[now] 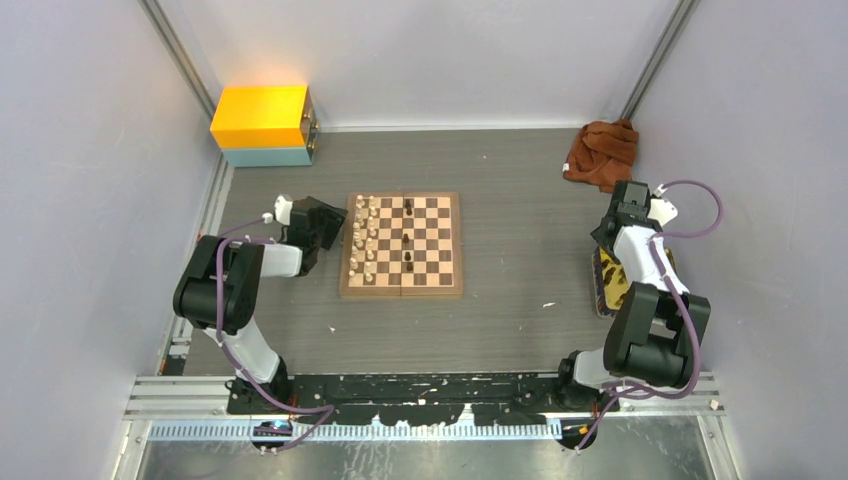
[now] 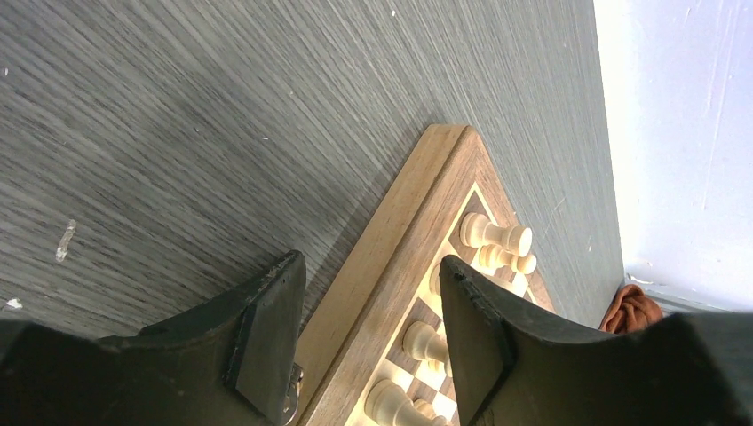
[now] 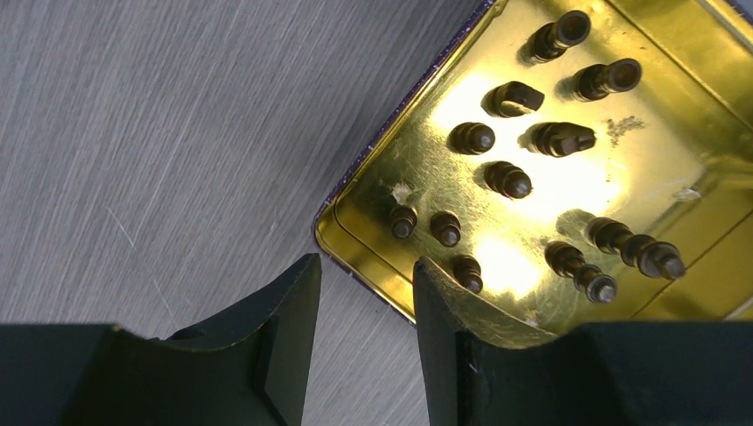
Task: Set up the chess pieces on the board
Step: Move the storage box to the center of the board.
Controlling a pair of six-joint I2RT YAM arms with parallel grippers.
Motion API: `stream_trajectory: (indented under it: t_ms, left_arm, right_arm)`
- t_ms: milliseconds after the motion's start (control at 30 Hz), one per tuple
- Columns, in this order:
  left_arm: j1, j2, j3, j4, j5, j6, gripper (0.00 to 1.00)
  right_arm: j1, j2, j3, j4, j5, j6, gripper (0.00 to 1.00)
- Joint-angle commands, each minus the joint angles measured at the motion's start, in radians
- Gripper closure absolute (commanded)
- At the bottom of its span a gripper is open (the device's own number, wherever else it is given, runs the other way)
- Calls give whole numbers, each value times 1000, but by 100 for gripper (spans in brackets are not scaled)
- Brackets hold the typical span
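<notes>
The board (image 1: pixel 402 291) lies mid-table. Several cream chess pieces (image 1: pixel 365 240) fill its two left columns, and three dark ones (image 1: pixel 408 240) stand along its centre line. My left gripper (image 1: pixel 325 228) hovers at the board's left edge. In the left wrist view it (image 2: pixel 371 262) is open and empty, straddling the tan border (image 2: pixel 400 257), with cream pieces (image 2: pixel 497 235) just beyond. My right gripper (image 1: pixel 608 232) hangs at the far right over a gold tray (image 3: pixel 355 257). There it (image 3: pixel 366 264) is open and empty above the tray's corner. Several dark pieces (image 3: pixel 506 177) lie inside the tray.
A yellow and pale blue box (image 1: pixel 263 125) sits at the back left corner. A brown cloth (image 1: pixel 603 152) lies at the back right, behind the tray (image 1: pixel 612 280). Grey walls close in on both sides.
</notes>
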Motion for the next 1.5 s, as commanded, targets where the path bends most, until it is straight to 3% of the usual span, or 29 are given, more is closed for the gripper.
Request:
stream_trajectory:
  t_ms: [0, 600, 733, 1033, 1267, 1467]
  left_arm:
    - [3, 22, -3, -43, -11, 22, 41]
    - [3, 28, -12, -7, -19, 43, 43]
    - [3, 29, -12, -8, -20, 47, 43]
    - [3, 35, -11, -9, -17, 47, 43]
    - [3, 46, -3, -15, -18, 45, 43]
    - [3, 52, -2, -19, -24, 41, 43]
  right_arm:
    - [-14, 35, 13, 71, -14, 34, 52]
    - [-48, 175, 34, 146, -70, 56, 55]
    - [-48, 180, 40, 150, -77, 54, 63]
    - [-48, 192, 55, 159, -139, 43, 91]
    - [-6, 235, 124, 141, -206, -10, 96]
    - [107, 327, 261, 76, -269, -105, 97]
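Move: The storage box lies below the right hand, its middle about 6 cm back, 9 cm to the right and 6 cm down; its far-left corner is only some 3 cm ahead, with no sideways offset, and 4 cm down. The brown cloth stands about 22 cm ahead and 4 cm right. The chess board's middle is 5 cm ahead and 41 cm left. From the left hand the box is about 64 cm right, 8 cm back. The storage box's far-left corner is what the right hand takes: half-open fingers sink about 4 cm while easing 3 cm forward, then close and pinch the corner wall between their tips. Keeping that height, the hand pulls the corner forward and left, about 5 cm in all, away from the right wall, turning some 10 degrees counter-clockwise. ##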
